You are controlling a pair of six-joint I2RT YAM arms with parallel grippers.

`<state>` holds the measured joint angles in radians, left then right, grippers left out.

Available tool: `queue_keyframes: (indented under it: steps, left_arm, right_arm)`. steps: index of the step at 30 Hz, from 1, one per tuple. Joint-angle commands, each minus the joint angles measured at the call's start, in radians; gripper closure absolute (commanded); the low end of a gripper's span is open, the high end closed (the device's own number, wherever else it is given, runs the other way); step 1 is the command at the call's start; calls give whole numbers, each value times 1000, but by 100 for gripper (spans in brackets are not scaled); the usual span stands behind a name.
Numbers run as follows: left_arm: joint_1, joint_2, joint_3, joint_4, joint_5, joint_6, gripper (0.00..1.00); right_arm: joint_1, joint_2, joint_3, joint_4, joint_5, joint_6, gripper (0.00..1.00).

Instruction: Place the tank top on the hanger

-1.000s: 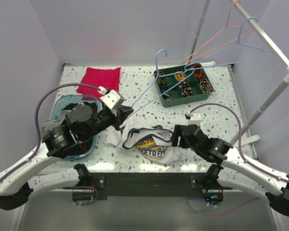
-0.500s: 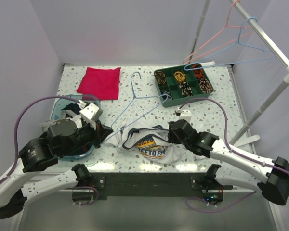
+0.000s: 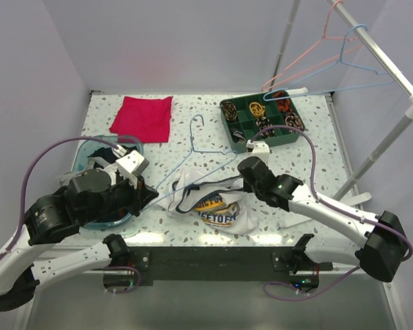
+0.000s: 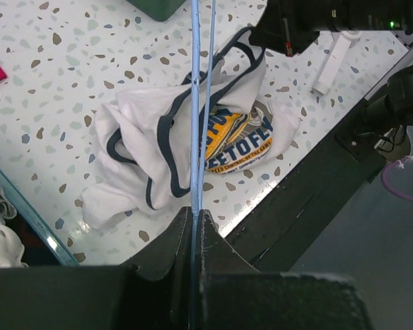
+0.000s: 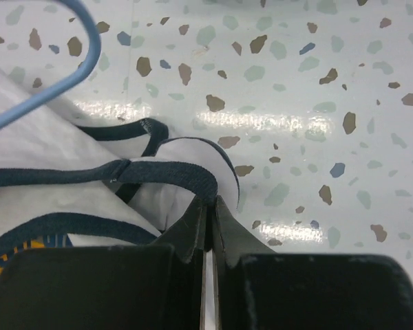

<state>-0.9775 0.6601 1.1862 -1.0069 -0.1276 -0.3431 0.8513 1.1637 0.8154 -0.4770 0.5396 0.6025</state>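
The tank top (image 3: 213, 205) lies crumpled on the table's near middle, white with navy trim and a yellow-and-blue graphic facing up. The light-blue wire hanger (image 3: 192, 141) slants over its left part, hook toward the back. My left gripper (image 3: 150, 196) is shut on the hanger's lower corner. In the left wrist view the hanger's wires (image 4: 194, 137) run out from the left gripper (image 4: 196, 214) across the tank top (image 4: 144, 124). My right gripper (image 3: 242, 180) is at the top's right edge. The right wrist view shows the right gripper (image 5: 210, 203) shut on the tank top's navy trim (image 5: 172, 175), the hanger (image 5: 89, 62) curving beyond.
A red folded cloth (image 3: 142, 117) lies at the back left. A green compartment tray (image 3: 229, 129) sits at the back right. A blue basin (image 3: 80, 158) of clothes is partly under my left arm. A rack pole (image 3: 378, 41) at the right carries pink and blue hangers (image 3: 344, 48).
My right gripper has reached up and left to the tank top's right edge and shut on its navy trim. My left arm has drawn the hanger back, leftward and lower.
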Motion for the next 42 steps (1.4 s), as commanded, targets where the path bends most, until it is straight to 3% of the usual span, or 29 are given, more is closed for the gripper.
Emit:
queue_keyframes:
  steps: [1,14,26,42]
  left_arm:
    - [0,19,50,8,51,55,100]
    - [2,68,49,-1,123,124,100]
    - [2,125,12,73,123,158,100]
    - [2,138,-187,425,177,131,100]
  right_arm:
    - [-75,22,44,11,-12,-70,100]
    - [-130,68,119,9,-66,-135,100]
    - [-130,11,151,-20,-87,-150,100]
    - [-130,-88,166,-69,-118,-150,100]
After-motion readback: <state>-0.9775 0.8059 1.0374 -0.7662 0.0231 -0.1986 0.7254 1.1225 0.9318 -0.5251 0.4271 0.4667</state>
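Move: The left hand holds the blue hanger high by one corner; the strap pinched in the right hand lies about 13 cm ahead of it, 21 cm right and 17 cm lower, while the tank top's body is 7 cm ahead, 13 cm right and 19 cm below. From the right hand, the hanger's free end is some 8 cm ahead, 3 cm left and 6 cm up, and the green box about 23 cm ahead, 7 cm right, near table height. The right hand keeps its pinch on the tank top's strap, draws it a few centimetres forward and to the right, then lifts it about 5 cm, holding the strap up off the table. Meanwhile the left hand, still gripping the hanger's corner, eases right at first and then faster right and down, about 6 cm across and 4 cm lower, turning some 10 degrees clockwise so that the hanger's free end swings rightward past the right fingertips and in under the raised strap. ##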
